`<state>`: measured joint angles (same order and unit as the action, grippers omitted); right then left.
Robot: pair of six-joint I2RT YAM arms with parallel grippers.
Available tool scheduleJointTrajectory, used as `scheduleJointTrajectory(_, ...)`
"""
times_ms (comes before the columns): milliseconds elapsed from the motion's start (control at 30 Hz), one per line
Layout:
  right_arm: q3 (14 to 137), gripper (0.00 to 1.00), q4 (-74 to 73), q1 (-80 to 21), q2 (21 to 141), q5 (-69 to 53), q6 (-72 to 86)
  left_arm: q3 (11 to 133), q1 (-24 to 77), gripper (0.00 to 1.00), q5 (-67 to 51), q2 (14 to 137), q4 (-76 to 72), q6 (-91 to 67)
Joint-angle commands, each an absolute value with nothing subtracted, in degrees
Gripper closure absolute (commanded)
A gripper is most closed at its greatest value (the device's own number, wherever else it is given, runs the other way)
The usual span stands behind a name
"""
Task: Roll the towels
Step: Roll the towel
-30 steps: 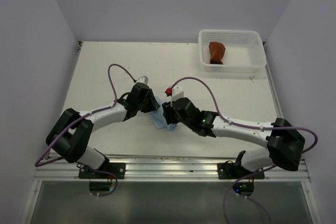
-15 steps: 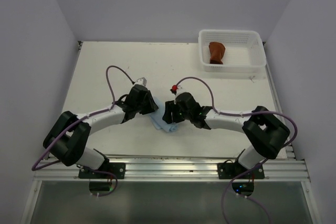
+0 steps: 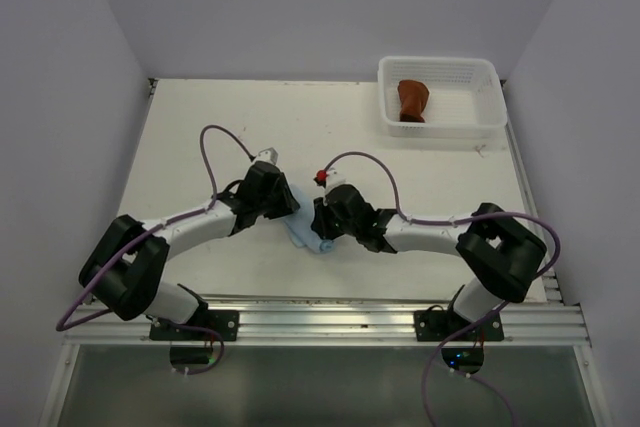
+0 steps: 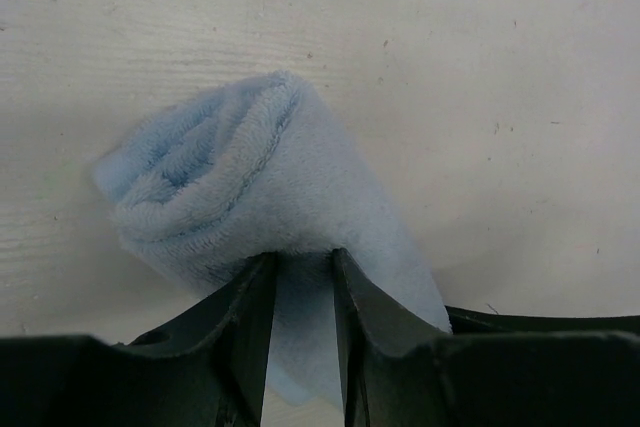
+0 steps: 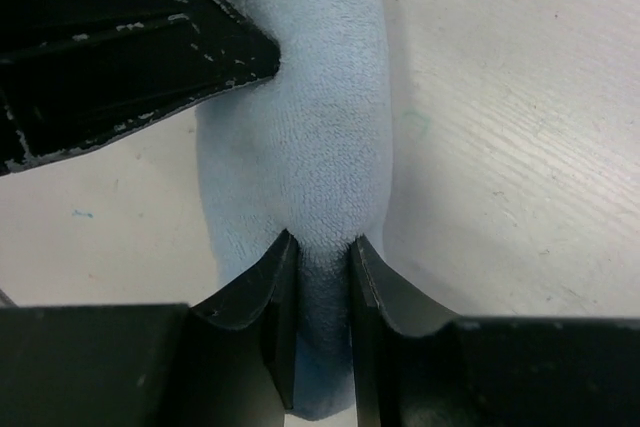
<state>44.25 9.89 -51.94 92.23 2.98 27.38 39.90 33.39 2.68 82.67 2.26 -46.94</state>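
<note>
A light blue towel (image 3: 308,234) lies rolled up on the table between the two arms, and both grippers pinch it. My left gripper (image 3: 288,203) is shut on one end of it; the left wrist view shows the blue towel (image 4: 240,187) bunched beyond the tips of my left gripper (image 4: 303,259). My right gripper (image 3: 320,219) is shut on the other end, with the blue towel (image 5: 310,127) squeezed at the tips of my right gripper (image 5: 320,243). A rust brown-red towel (image 3: 411,100) lies rolled in the white basket.
The white mesh basket (image 3: 440,125) stands at the back right of the table. In the right wrist view, the left gripper's black body (image 5: 100,37) sits close at upper left. Purple cables loop above both wrists.
My right gripper has closed onto the blue towel, and the right arm has folded in, its elbow swinging toward the middle. The left arm has barely moved.
</note>
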Motion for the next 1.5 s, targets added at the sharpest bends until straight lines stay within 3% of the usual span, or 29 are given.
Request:
scheduleJointTrajectory(0,45.17,0.80,6.08,-56.76,91.93,11.14,21.72,42.09,33.05,0.67,4.57,81.04,7.64,-45.97)
scheduleJointTrajectory(233,47.11,0.81,1.41,-63.54,91.93,31.62,17.84,45.26,32.78,0.67,5.01,75.07,11.07,-46.23)
scheduleJointTrajectory(467,47.20,0.80,1.32,-64.86,92.55,34.27,16.18,44.91,32.61,0.66,5.71,70.40,11.51,-46.93)
scheduleJointTrajectory(967,52.91,0.79,-2.02,-74.97,99.05,46.76,9.75,43.86,32.52,0.66,4.31,76.99,8.17,-46.32)
scheduleJointTrajectory(1067,53.00,0.75,-2.02,-74.88,98.79,46.15,10.37,42.63,32.52,0.66,4.57,77.26,8.52,-46.14)
scheduleJointTrajectory(1167,53.52,0.67,-2.90,-74.88,98.18,44.74,11.07,41.22,32.52,0.66,5.45,77.34,8.88,-46.14)
scheduleJointTrajectory(1200,53.70,0.59,-3.25,-74.88,97.39,43.26,11.16,40.61,32.52,0.66,5.62,77.34,8.96,-46.14)
scheduleJointTrajectory(1333,54.32,0.53,-3.34,-74.62,94.05,39.03,12.21,39.73,32.52,0.66,6.32,77.52,9.05,-46.14)
scheduleJointTrajectory(1467,55.28,0.40,-4.13,-72.43,90.53,32.18,14.75,39.73,32.52,0.66,6.33,77.34,9.40,-46.23)
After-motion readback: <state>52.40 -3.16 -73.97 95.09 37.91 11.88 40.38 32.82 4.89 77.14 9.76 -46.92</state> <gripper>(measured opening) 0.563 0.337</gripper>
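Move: The right fingers are already shut on the near end of the rolled blue towel, whose middle lies about 4 cm ahead of that hand and 3 cm to its left, a touch lower. From the left hand, whose fingertips are at the upper part of the towel, the middle is some 3 cm to its right and 2 cm back, about 1 cm below. Nothing else stands near either hand. Still pinching the towel's near end, the right hand draws it about 4 cm back, almost level, while the wrist twists some 40 degrees, mostly about the line of the fingers; it then spreads its fingers to let go and starts to rise. The left hand, its gap unchanged, rises about 6.5 cm and sinks back to the upper part of the towel, ending slightly higher and 2 cm farther left. ##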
